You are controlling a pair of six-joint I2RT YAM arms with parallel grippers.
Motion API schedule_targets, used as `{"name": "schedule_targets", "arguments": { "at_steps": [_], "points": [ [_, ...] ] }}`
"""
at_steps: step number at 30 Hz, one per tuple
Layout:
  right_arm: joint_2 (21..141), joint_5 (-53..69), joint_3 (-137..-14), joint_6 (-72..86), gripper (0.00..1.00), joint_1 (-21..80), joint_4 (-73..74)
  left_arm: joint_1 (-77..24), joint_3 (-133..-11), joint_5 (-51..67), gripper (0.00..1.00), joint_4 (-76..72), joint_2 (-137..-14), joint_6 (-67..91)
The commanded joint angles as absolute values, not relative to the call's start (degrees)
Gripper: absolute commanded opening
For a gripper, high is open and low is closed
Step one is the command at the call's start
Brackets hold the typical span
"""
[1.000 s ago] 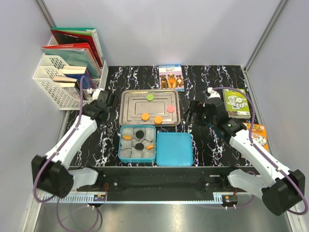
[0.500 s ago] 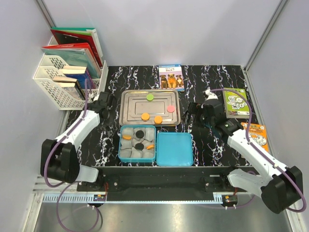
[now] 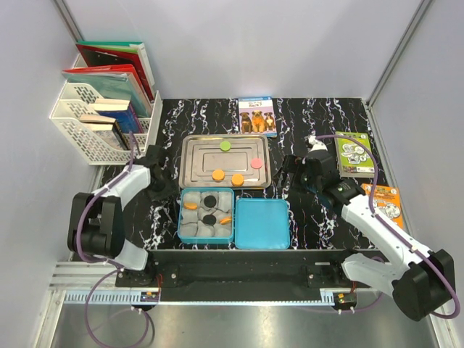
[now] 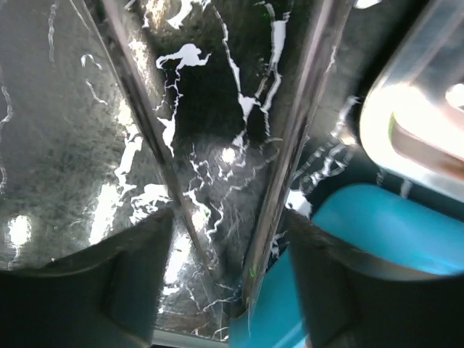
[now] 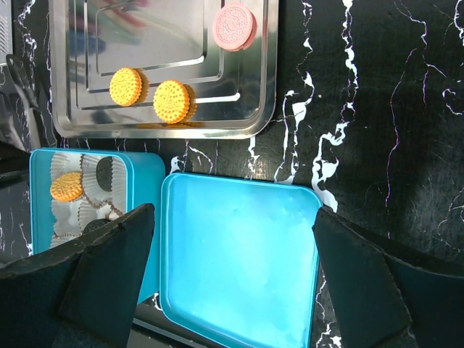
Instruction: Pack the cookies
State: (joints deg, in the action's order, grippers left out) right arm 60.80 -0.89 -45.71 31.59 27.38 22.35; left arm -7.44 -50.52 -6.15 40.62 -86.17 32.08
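Note:
Cookies lie on the metal tray [image 3: 203,156]: a green one [image 3: 225,145], a pink one [image 5: 233,27] and two orange ones [image 5: 127,85] [image 5: 172,101]. The blue box [image 3: 180,215] of paper cups holds two orange cookies [image 5: 67,186] and two black cookies [image 5: 105,172]. My left gripper [image 3: 161,181] is low over the table, left of the box. Thin V-shaped tongs [image 4: 293,145] sit in it, one arm against each finger, spread with only table between them. My right gripper [image 5: 233,214] hovers open and empty behind the blue lid [image 5: 239,254].
A white basket of books [image 3: 98,119] stands at the back left. A dog booklet [image 3: 257,116] lies behind the tray. A green packet [image 3: 354,154] and an orange packet [image 3: 384,199] lie at the right. Grey walls close in three sides.
The left arm folded back toward its base, bringing its gripper nearer and beside the box. The tongs' arms have spread. The right gripper barely moved.

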Motion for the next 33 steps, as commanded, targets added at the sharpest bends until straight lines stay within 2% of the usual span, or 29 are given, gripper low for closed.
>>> {"name": "schedule_targets", "arguments": {
  "at_steps": [1, 2, 3, 4, 11, 16, 17, 25, 28, 33],
  "points": [
    [60.2, -1.7, -46.3, 32.0, 0.98, 27.5, 22.1, -7.2, -50.9, -5.1, 0.82, 40.2, -78.4, 31.7],
    [60.8, -1.8, -46.6, 32.0, 0.98, 27.6, 22.3, -7.2, -51.1, -5.9, 0.85, 40.3, -77.5, 31.8],
    [61.1, -1.9, -47.0, 31.9, 0.98, 27.5, 22.8, -7.2, -51.2, -6.4, 0.96, 41.0, -75.6, 31.8],
    [61.2, -2.1, -47.3, 31.6, 1.00, 27.6, 23.2, -7.2, -51.2, -7.1, 0.99, 41.2, -74.5, 31.6],
    [61.2, -0.7, -45.3, 30.2, 0.98, 27.5, 27.1, -11.9, -51.5, -12.5, 0.99, 42.4, -60.2, 32.3],
    [60.7, 2.7, -39.6, 33.9, 0.85, 28.2, 29.2, -19.9, -52.2, -14.1, 0.99, 41.2, -53.4, 33.7],
    [60.7, 3.1, -37.9, 34.7, 0.80, 28.6, 28.7, -22.3, -52.1, -14.7, 0.99, 40.9, -52.0, 34.6],
    [67.8, 0.3, -36.6, 41.3, 0.68, 35.5, 29.0, -28.9, -50.4, -17.2, 0.99, 40.1, -50.1, 38.2],
    [67.2, -1.7, -35.6, 43.2, 0.61, 35.7, 29.1, -30.2, -50.1, -17.3, 0.99, 39.8, -50.1, 38.5],
    [67.5, -3.5, -33.3, 47.0, 0.56, 35.7, 29.6, -31.8, -50.3, -17.9, 0.99, 39.2, -49.8, 38.1]
  ]
}}
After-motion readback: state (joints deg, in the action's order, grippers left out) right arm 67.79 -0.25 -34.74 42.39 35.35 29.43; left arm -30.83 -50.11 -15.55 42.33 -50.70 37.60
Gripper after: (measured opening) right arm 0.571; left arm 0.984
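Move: The blue lid's middle is about 13 cm back from the right hand, 8 cm to its left and 14 below. The cookie box is some 20 cm left of the lid and 3 farther out; the tray's middle lies about 9 cm ahead of that hand and 21 left. The tongs lie right at the left hand, about a centimetre below; from that hand the box sits roughly 14 cm right and 8 back, about level. The tongs, already slackly held, are left on the counter as the left fingers open fully and the hand lifts about 15 cm, then swings 8 cm right towards the box, fingers tipping forward. The lid's right side is approached by the right hand, down 12 cm and back 9, fingers tipping some 25 degrees steeper and narrowing to about half open; contact can't be made out. ##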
